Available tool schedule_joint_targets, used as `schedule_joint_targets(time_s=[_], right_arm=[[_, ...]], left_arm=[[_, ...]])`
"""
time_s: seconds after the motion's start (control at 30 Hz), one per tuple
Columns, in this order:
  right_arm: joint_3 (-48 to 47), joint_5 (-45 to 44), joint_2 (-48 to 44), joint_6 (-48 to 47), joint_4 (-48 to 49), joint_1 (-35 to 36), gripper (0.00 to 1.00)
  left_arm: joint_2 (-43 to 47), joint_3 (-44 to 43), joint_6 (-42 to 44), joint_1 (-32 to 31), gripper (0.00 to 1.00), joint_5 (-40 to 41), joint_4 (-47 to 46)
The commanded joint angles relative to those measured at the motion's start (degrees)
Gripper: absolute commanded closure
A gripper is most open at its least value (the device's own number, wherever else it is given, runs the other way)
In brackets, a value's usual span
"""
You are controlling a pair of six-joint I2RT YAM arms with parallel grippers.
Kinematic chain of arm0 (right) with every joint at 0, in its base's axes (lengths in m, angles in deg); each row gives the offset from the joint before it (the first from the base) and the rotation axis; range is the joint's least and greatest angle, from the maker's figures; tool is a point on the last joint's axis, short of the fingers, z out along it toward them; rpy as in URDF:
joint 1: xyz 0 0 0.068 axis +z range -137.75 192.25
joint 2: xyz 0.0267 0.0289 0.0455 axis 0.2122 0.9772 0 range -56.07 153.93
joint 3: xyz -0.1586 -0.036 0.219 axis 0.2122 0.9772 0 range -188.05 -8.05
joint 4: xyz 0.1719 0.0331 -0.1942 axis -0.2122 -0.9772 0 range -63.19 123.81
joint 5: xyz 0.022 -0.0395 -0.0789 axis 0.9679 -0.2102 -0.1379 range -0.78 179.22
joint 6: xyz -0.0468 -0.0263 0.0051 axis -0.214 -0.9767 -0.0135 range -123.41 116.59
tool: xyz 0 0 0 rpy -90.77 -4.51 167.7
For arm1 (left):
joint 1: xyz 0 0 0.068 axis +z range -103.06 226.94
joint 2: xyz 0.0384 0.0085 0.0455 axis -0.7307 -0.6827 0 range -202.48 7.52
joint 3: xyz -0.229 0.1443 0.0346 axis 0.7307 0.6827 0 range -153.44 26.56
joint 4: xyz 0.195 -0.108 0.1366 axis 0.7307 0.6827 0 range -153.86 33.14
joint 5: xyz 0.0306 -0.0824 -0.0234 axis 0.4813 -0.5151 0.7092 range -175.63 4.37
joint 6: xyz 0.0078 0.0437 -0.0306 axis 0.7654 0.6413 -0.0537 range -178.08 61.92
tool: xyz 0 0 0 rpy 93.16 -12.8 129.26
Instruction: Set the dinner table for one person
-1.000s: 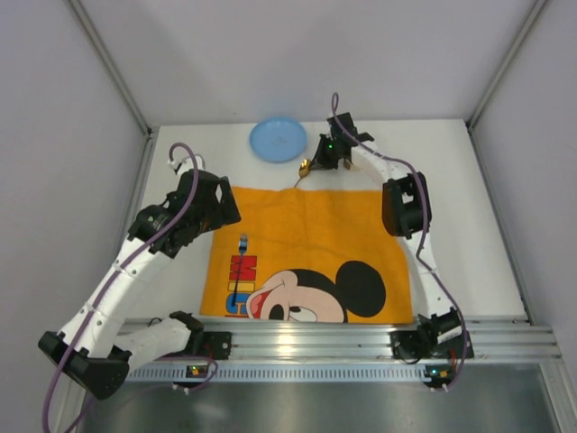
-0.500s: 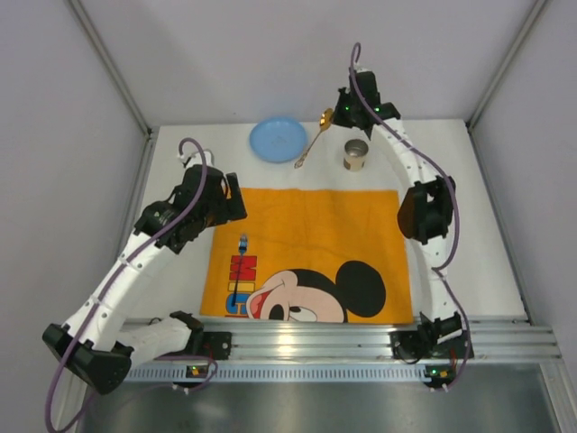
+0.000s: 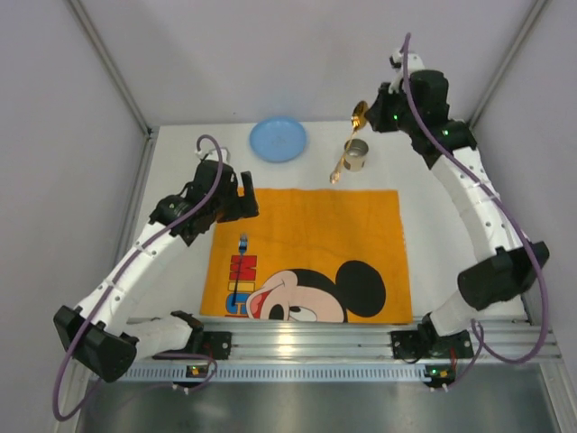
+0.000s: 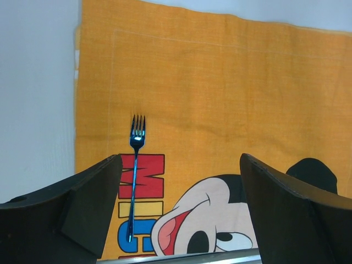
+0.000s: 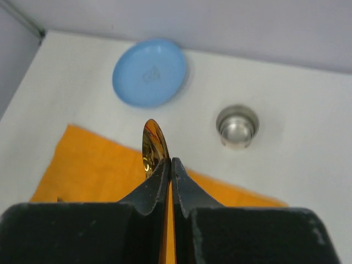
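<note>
My right gripper (image 5: 171, 162) is shut on a gold spoon (image 5: 153, 144), pinching its handle just behind the bowl. It holds the spoon (image 3: 360, 112) in the air at the back of the dinner table (image 3: 469, 207), bowl up and handle slanting down past a metal cup (image 3: 356, 155). A blue fork (image 4: 135, 170) lies on the left part of the orange cartoon-mouse placemat (image 3: 306, 225). Above the placemat's left edge my left gripper (image 4: 180, 159) hangs open and holds nothing. The fork (image 3: 240, 271) lies just below and in front of its fingers.
A round blue plate (image 3: 278, 140) sits on the white tabletop behind the placemat, left of the cup (image 5: 237, 126). In the right wrist view the plate (image 5: 149, 71) shows at the upper left of centre. Grey walls close in the table; an aluminium rail (image 3: 361, 338) runs along the near edge.
My right arm has lifted the spoon off the table and swung up and to the right, uncovering the metal cup. The left arm has edged right toward the placemat, still open.
</note>
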Motion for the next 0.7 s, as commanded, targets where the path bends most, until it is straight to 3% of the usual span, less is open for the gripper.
schedule_joint_targets(time_s=[0.0,0.23,0.67], right_arm=[[14.2,9.45,-6.91,-5.81,-1.83,-1.01,1.0],[32.49,9.64,-12.82,-11.26,-11.24,-1.63,1.0],[48.24,4.73,-15.64,-7.66,-7.47,-0.75,1.0]], left_arm=[[-0.41,0.9,1.47,0.08,0.07,-2.86,-4.1],[-1.2,1.95,1.91,-0.01,0.07,-6.38,-4.45],[0.29,3.36,0.07,-0.01,0.08,-7.43,-3.84]])
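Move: The right hand holds the spoon high up; the right side of the orange mat lies about 17 cm back of it, 8 cm to its right and 34 cm below. The cup stands some 10 cm straight ahead and 31 cm below, the blue plate 16 cm ahead and 21 cm left, and Mickey's black ear 24 cm back, 4 cm left's opposite. From the left hand the mat's right side is level ahead, about 27 cm right and 20 cm below. The right hand swings the still-pinched spoon down about 26 cm and back, tipping downward, towards the mat's right side. ##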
